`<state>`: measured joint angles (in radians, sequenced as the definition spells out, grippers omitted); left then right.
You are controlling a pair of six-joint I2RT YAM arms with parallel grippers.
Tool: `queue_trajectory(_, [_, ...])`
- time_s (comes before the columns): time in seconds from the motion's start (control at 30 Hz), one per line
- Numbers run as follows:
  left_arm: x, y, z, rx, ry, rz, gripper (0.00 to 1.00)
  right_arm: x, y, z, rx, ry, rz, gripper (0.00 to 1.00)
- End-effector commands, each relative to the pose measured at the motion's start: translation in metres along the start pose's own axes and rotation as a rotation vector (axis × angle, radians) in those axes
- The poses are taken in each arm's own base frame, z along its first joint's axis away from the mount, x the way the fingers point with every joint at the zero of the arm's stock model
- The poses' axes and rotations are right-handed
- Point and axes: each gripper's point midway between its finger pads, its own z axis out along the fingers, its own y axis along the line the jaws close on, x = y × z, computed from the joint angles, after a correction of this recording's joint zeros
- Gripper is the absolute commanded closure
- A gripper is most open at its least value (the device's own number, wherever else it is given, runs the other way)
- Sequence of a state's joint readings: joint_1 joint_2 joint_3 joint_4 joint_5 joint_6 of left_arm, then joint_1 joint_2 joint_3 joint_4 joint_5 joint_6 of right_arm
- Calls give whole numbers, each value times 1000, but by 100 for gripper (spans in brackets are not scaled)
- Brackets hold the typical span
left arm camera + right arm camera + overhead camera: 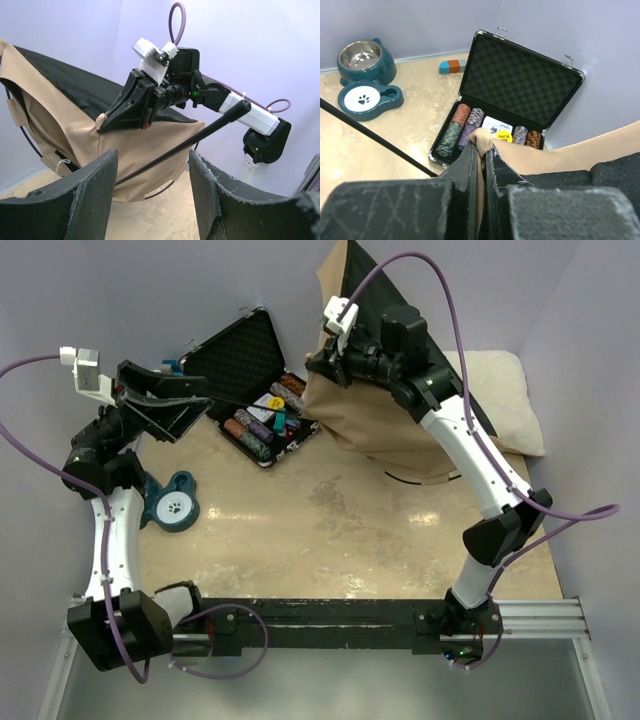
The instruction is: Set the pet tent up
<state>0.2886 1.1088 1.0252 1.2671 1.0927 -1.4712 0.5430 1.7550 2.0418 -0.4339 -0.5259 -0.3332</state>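
Note:
The pet tent is a slumped heap of tan canvas with its black floor panel tipped up against the back wall. My right gripper is shut on a corner fold of the tan canvas, which is pinched between its fingers and held off the table. A thin dark pole runs from the tent across to my left gripper. The pole passes between the left fingers, which stand open with a gap on each side. The same pole crosses the right wrist view.
An open black hard case of coloured chips lies just left of the tent. A teal pet bowl sits at the left, under my left arm. A white pillow lies at the back right. A small blue and orange block rests by the wall.

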Motion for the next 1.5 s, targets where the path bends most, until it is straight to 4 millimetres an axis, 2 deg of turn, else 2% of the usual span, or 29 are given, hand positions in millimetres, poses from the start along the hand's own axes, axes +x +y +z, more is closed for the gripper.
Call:
queue_trajectory(0.0, [-10,-79,2,297,-78,520,38,-35,8,-13,-28,-101,-22,100])
queue_trajectory(0.23, [-10,-98,4,354,-80,581,44,-36,7,-9,-35,-101,-12,100])
queue_trajectory(0.4, [-16,-106,6,377,-90,597,55,-33,9,-8,-44,-96,2,100])
queue_trajectory(0.47, [-18,-108,7,380,-92,587,70,-32,10,-8,-50,-92,4,100])
queue_trajectory(0.57, [-20,-104,9,360,-91,551,100,-25,15,-7,-79,-70,8,100])
queue_trajectory(0.6, [-20,-101,9,351,-85,534,100,-23,18,-7,-95,-56,5,96])
queue_trajectory(0.7, [-16,-95,10,335,-52,513,100,-9,18,-9,-103,11,-22,65])
queue_trajectory(0.73, [-15,-95,10,334,-45,511,100,-6,17,-12,-95,31,-37,59])
queue_trajectory(0.87, [-13,-90,10,325,-29,499,100,12,10,-21,-55,119,-113,49])
queue_trajectory(1.07, [-6,-88,8,337,10,493,100,37,-1,-25,-27,224,-194,46])
queue_trajectory(1.3, [0,-95,4,360,25,484,100,45,10,-16,-120,245,-239,26])
queue_trajectory(1.4, [5,-100,1,374,40,489,100,46,19,-12,-182,246,-257,24])
queue_trajectory(1.47, [8,-102,0,374,51,485,100,47,22,-11,-210,247,-275,27])
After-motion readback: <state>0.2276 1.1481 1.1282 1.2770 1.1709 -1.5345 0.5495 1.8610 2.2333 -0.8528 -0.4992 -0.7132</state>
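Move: The black pole's end hangs just in front of the left hand's half-open fingers, about 3 cm back, 1 cm right and 3 cm up. The tent corner pinched in the right fingers is some 16 cm ahead, 19 cm right and 7 cm below the left hand; the chip case is roughly 20 cm ahead, 8 cm right and 46 cm down. From the right hand the pole end lies about 19 cm back, 18 cm left and 10 cm up. The left hand eases about 3 cm up and 2 cm back and right onto the pole's end, shuts its fingers around it, then sinks some 2 cm with the pole kept between the fingertips. The right hand holds the tent corner nearly still until the left has closed, then opens wide to let the cloth go and drops about 5 cm along it, its fingers tipping some 20 degrees down and staying open either side of the tent's edge. ##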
